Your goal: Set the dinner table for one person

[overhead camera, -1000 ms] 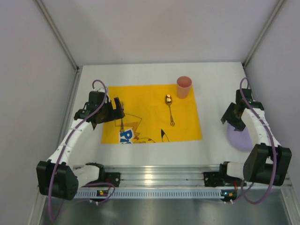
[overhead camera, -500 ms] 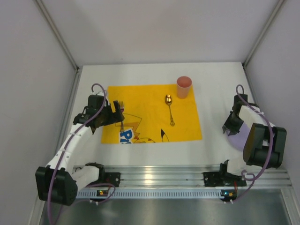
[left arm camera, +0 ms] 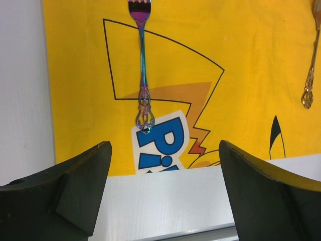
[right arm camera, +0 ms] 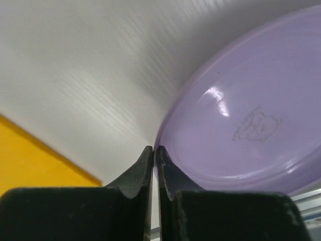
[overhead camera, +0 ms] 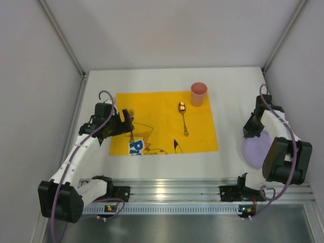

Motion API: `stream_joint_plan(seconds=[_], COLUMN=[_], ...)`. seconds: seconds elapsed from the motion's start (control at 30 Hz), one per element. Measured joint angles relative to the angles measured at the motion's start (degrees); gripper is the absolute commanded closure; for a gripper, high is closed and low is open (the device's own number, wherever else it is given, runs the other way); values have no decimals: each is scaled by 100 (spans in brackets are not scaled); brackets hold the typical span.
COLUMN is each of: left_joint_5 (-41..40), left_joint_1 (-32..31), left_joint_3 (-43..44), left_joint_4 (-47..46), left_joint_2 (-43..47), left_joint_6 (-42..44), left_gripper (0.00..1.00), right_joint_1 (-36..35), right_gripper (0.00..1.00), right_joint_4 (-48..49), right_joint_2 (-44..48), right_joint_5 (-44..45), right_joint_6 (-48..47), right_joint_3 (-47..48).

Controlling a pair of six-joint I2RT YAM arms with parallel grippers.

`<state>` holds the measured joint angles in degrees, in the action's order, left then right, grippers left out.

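A purple plate (overhead camera: 258,150) (right arm camera: 251,125) is being lifted from the white dinner table (overhead camera: 152,162) at the right, off the yellow placemat (overhead camera: 162,121). My right gripper (overhead camera: 251,130) (right arm camera: 153,149) is shut on the plate's left rim, jaws almost touching with the thin edge between them. On the placemat lie an iridescent fork (overhead camera: 131,132) (left arm camera: 143,75) at the left and a gold spoon (overhead camera: 183,117) (left arm camera: 310,75) right of centre. A pink cup (overhead camera: 198,93) stands at its far right corner. My left gripper (overhead camera: 125,123) (left arm camera: 164,148) hovers open and empty over the placemat's left part, short of the fork's handle.
Grey walls enclose the table on three sides; the right wall is close to the plate and right arm. A metal rail (overhead camera: 172,190) with both arm bases runs along the near edge. The placemat's corner (right arm camera: 30,160) shows left of the right fingers.
The right gripper's jaws have closed onto the plate's rim, and the right wrist has shifted slightly over the plate. The left arm drew back a little and is still moving slowly.
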<state>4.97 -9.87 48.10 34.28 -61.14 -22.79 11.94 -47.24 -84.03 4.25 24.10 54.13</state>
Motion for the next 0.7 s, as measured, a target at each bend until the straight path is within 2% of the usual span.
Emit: stream_joint_plan(seconds=[0.1, 0.3, 0.43, 0.57, 0.6, 0.7], left_joint_5=[11, 20, 11, -42, -66, -201], left_joint_1=[0, 0, 0, 0, 0, 0], left_joint_3=[2, 105, 245, 317, 321, 323], left_joint_4=[4, 48, 55, 66, 68, 136], left_joint_2=[-111, -267, -278, -271, -264, -157], left_joint_6=[0, -7, -13, -52, -66, -122], left_gripper=[7, 7, 7, 6, 6, 5], right_joint_1=[-85, -927, -2271, -4094, -4183, -5073], right_gripper=[100, 100, 100, 100, 100, 100], right_joint_4=[-326, -693, -1003, -1263, -1263, -1436], right_joint_2=[339, 616, 413, -400, -463, -1259], right_joint_5=[-70, 192, 693, 1134, 1143, 1244], right_joint_6=[181, 651, 866, 992, 1001, 975], right_joint_3=[763, 3477, 5093, 6601, 6660, 7318])
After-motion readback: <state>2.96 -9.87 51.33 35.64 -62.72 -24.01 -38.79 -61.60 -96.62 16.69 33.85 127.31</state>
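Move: The right hand already holds the plate by its far left rim, so the plate's middle is about 6 cm back and 6 cm right of it. The open middle of the yellow mat, between fork and spoon, lies some 45 cm left, 6 cm ahead and 5 cm lower. The spoon is about 32 cm left and 8 cm ahead, the cup about 25 cm left and 17 cm ahead. From the left hand that open spot is roughly 13 cm right, 4 cm ahead and 14 cm below. Keeping its pinch on the plate's rim, the right hand sweeps the plate high off the table, at first up and somewhat forward, then across to the left over the mat's right side: roughly 35 cm up and 30 cm left in all. On the way the wrist tips the fingers from nearly straight down towards forward by about 50 degrees and swings some 30 degrees counter-clockwise. ##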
